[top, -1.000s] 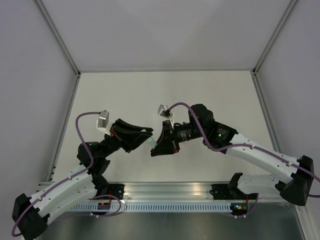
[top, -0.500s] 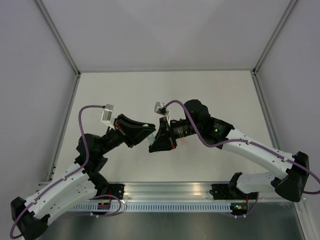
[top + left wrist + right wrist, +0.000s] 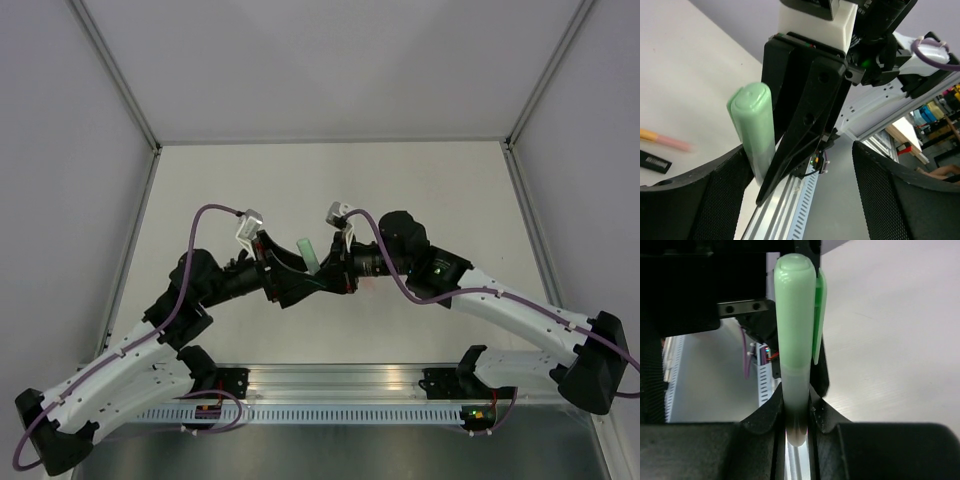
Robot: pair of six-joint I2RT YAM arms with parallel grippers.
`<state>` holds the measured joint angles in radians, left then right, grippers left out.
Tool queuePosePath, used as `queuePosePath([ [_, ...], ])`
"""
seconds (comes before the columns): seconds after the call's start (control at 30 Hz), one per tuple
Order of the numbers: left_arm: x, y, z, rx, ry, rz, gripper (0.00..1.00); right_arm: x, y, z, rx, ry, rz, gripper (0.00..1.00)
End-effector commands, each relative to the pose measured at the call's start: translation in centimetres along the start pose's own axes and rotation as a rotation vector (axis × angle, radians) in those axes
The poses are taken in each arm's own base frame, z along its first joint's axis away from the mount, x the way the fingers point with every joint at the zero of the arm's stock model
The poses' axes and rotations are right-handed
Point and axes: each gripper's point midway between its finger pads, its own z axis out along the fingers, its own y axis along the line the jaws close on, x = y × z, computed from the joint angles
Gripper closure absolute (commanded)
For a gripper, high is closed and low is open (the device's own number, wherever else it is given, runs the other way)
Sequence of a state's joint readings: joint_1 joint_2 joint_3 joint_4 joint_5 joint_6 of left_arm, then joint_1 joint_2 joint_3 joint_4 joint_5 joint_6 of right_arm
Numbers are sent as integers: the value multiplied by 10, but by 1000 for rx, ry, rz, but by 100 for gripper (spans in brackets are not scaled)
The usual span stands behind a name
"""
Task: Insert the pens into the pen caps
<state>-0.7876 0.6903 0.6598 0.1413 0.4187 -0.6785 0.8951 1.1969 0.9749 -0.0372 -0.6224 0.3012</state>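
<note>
My right gripper (image 3: 796,407) is shut on the translucent barrel of the pale green pen (image 3: 795,390). A pale green cap (image 3: 794,305) with a clip sits on the pen's far end. In the top view the pen (image 3: 308,254) sticks out above the two grippers, which meet at mid-table. My left gripper (image 3: 800,170) is open, its mesh pads (image 3: 715,200) wide apart around the right gripper's fingers (image 3: 800,115); the capped pen (image 3: 756,125) lies beside its left pad. An orange-pink pen (image 3: 665,141) and a black pen (image 3: 655,161) lie on the table.
The white table (image 3: 420,190) is walled by a metal frame and grey panels. An aluminium rail (image 3: 330,385) runs along the near edge between the arm bases. Purple cables loop over both wrists.
The left arm has swung right and forward, so its open gripper now straddles the right gripper. The right gripper has turned, and the pale green pen now points away from the arm bases.
</note>
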Motion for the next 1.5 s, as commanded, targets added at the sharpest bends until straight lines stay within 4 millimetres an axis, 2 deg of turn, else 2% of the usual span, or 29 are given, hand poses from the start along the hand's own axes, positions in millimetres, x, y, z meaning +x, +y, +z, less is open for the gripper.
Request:
queuePosePath([
  [0.0, 5, -6, -7, -18, 58, 27, 14, -16, -27, -11, 150, -100, -64, 100],
  [0.07, 2, 10, -11, -111, 29, 24, 5, -7, -32, -16, 182, -98, -48, 100],
  [0.1, 4, 20, -15, -168, 31, 11, 3, -3, -35, -17, 201, -97, -29, 100],
  [0.13, -3, 35, -18, -258, -12, 10, 2, 6, -39, -20, 218, -89, -14, 100],
  [0.2, -15, 53, -25, -385, -60, 16, 0, 14, -46, -22, 259, -94, 25, 100],
  [0.23, -22, 81, -38, -555, -110, 17, 0, 24, -51, -23, 281, -87, 46, 100],
  [0.33, -35, 113, -56, -748, -196, 45, 0, 39, -62, -22, 315, -83, 88, 100],
  [0.5, -32, 149, -60, -912, -196, 63, 0, 64, -87, -8, 379, -37, 170, 100],
  [0.67, -19, 180, -66, -969, -189, 58, 0, 75, -107, -1, 449, -31, 200, 100],
  [0.7, -19, 188, -70, -969, -187, 23, 0, 83, -117, 2, 487, -6, 218, 100],
  [0.77, -13, 200, -77, -968, -183, -21, 0, 84, -125, 6, 530, 17, 241, 100],
  [0.8, -15, 209, -85, -966, -192, -56, 0, 87, -131, 10, 554, 29, 253, 100],
  [0.83, -6, 220, -92, -986, -180, -72, 0, 90, -140, 8, 600, 33, 264, 100],
  [0.87, -5, 228, -99, -1011, -190, -82, 0, 94, -142, 11, 614, 38, 284, 100],
  [0.9, -6, 237, -109, -1047, -206, -97, 0, 103, -148, 14, 632, 58, 304, 100],
  [1.0, 1, 243, -110, -1058, -210, -129, 0, 120, -158, 26, 697, 100, 357, 100],
  [1.03, 3, 244, -111, -1056, -207, -131, 0, 130, -163, 24, 745, 137, 368, 100],
  [1.17, -2, 239, -118, -1067, -238, -115, 0, 155, -180, 33, 873, 219, 400, 98],
  [1.27, -7, 233, -126, -1072, -285, -101, 0, 168, -193, 36, 941, 239, 442, 96],
  [1.37, -11, 229, -132, -1077, -319, -86, 0, 178, -200, 35, 994, 247, 468, 91],
  [1.47, -15, 225, -134, -1075, -339, -73, 0, 185, -203, 34, 1034, 272, 464, 89],
])
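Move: The right hand still grips the mint-green capped pen. The table spot it goes to lies about 10 cm ahead, 3 cm right and 29 below. The green-capped black marker is some 15 cm ahead and 7 right, the peach pen about 16 ahead and 11 right, both on the table. From the left hand, that spot is roughly 10 cm ahead, 4 right and 33 below. Right hand lowers the pen some 25 cm towards the black marker; left opens wider, swinging left, down, forward. ##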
